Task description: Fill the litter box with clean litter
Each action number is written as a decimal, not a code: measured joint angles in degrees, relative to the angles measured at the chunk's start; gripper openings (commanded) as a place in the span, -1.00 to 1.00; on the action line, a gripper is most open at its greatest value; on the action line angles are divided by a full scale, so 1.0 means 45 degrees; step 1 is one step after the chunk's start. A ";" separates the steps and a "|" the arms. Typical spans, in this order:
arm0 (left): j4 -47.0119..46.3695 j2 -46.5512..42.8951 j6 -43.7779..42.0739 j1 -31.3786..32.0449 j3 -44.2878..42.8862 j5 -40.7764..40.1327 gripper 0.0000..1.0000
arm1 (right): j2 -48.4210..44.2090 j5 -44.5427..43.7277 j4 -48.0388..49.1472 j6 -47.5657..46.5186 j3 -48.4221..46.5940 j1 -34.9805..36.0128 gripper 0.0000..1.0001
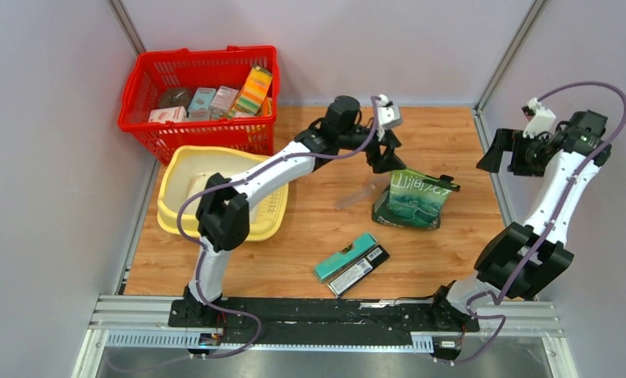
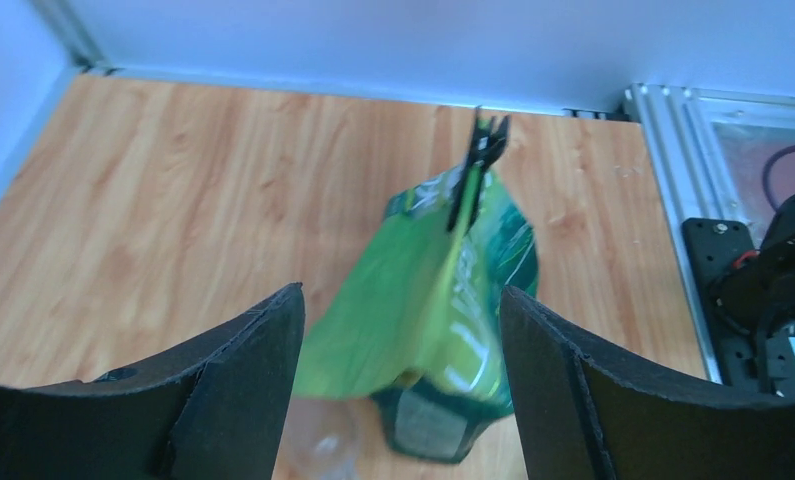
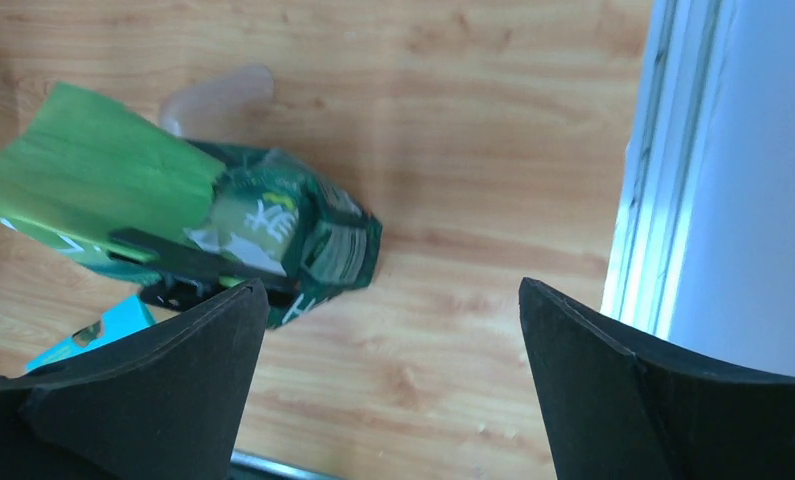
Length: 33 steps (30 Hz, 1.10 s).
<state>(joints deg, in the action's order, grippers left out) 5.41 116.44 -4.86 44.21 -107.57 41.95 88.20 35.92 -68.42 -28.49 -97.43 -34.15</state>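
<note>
The pale-yellow litter box (image 1: 168,197) sits at the left of the table, with my left arm crossing above it. A green printed bag (image 1: 416,197) (image 2: 443,290) (image 3: 173,210) of clean litter stands on the wood with a black clip (image 2: 483,150) on its top edge. It looks blurred in the left wrist view. My left gripper (image 1: 384,153) (image 2: 401,300) hovers just above and left of the bag, open and empty. Over by the right wall, my right gripper (image 1: 498,150) (image 3: 388,300) is raised, open and empty. A translucent scoop (image 1: 353,195) (image 2: 318,440) (image 3: 218,95) lies left of the bag.
A red mesh basket (image 1: 199,94) holding several boxes stands at the back left, touching the litter box. A teal box (image 1: 346,256) (image 3: 93,330) and a black box (image 1: 361,270) lie near the front middle. Grey walls and metal rails enclose the table.
</note>
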 measured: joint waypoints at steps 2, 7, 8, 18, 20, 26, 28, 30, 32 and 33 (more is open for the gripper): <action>-0.0340 0.0631 0.0160 0.0476 -0.0374 0.0146 0.59 | -0.0107 0.0039 -0.0165 0.0039 0.0806 -0.0491 1.00; -0.0743 0.1341 0.0165 0.1268 -0.0175 0.0228 0.31 | -0.0214 0.0772 -0.0631 0.0709 0.3546 -0.0733 1.00; -0.0743 0.1365 0.0112 0.1326 -0.0039 0.0223 0.15 | -0.0214 0.1093 -0.0670 0.0884 0.3978 -0.0733 1.00; 0.0287 0.1336 -0.1137 0.1073 0.0393 0.0117 -1.00 | 0.0452 0.4328 0.0223 0.2812 0.6436 -0.0131 1.00; 0.0447 0.1156 -0.1292 0.1015 0.0568 0.0083 -1.00 | 0.0578 0.4546 0.0442 0.2982 0.6445 0.0296 1.00; 0.1355 -0.0165 -0.2059 0.0899 0.1841 -0.0248 -1.00 | 0.0607 0.5552 0.0957 0.3555 0.6465 0.2584 1.00; 0.1860 -0.0821 -0.2317 0.0724 0.2419 -0.0350 -1.00 | 0.0622 0.5746 0.1117 0.3687 0.6475 0.3254 1.00; 0.2365 -0.1394 -0.2526 0.0520 0.2914 -0.0355 -1.00 | 0.0631 0.5965 0.1219 0.3798 0.6475 0.3808 1.00; 0.2890 -0.2016 -0.2788 0.0287 0.3483 -0.0350 -1.00 | 0.0631 0.6183 0.1297 0.3934 0.6475 0.4391 1.00; 0.3167 -0.2288 -0.2958 0.0165 0.3696 -0.0355 -1.00 | 0.0627 0.6271 0.1365 0.4041 0.6475 0.4721 1.00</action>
<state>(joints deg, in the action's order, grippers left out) 19.66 106.15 -18.17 44.95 -90.94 40.36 91.02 64.14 -62.28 -10.31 -68.29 -12.91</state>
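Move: The left corner of the litter bag's rim lies from the open left hand about 4 cm back, 3 cm right and 8 cm below; the scoop on the table is some 5 cm back, 9 cm left and 24 cm below. For the open right hand, the black clip on the rim is roughly 13 cm left, 4 cm back and 9 cm below, the bag's middle 20 cm left, 10 cm back and 16 cm below. Left hand sinks 8 cm, pinches rim, draws left; open right hand goes about 20 cm left to clip. ##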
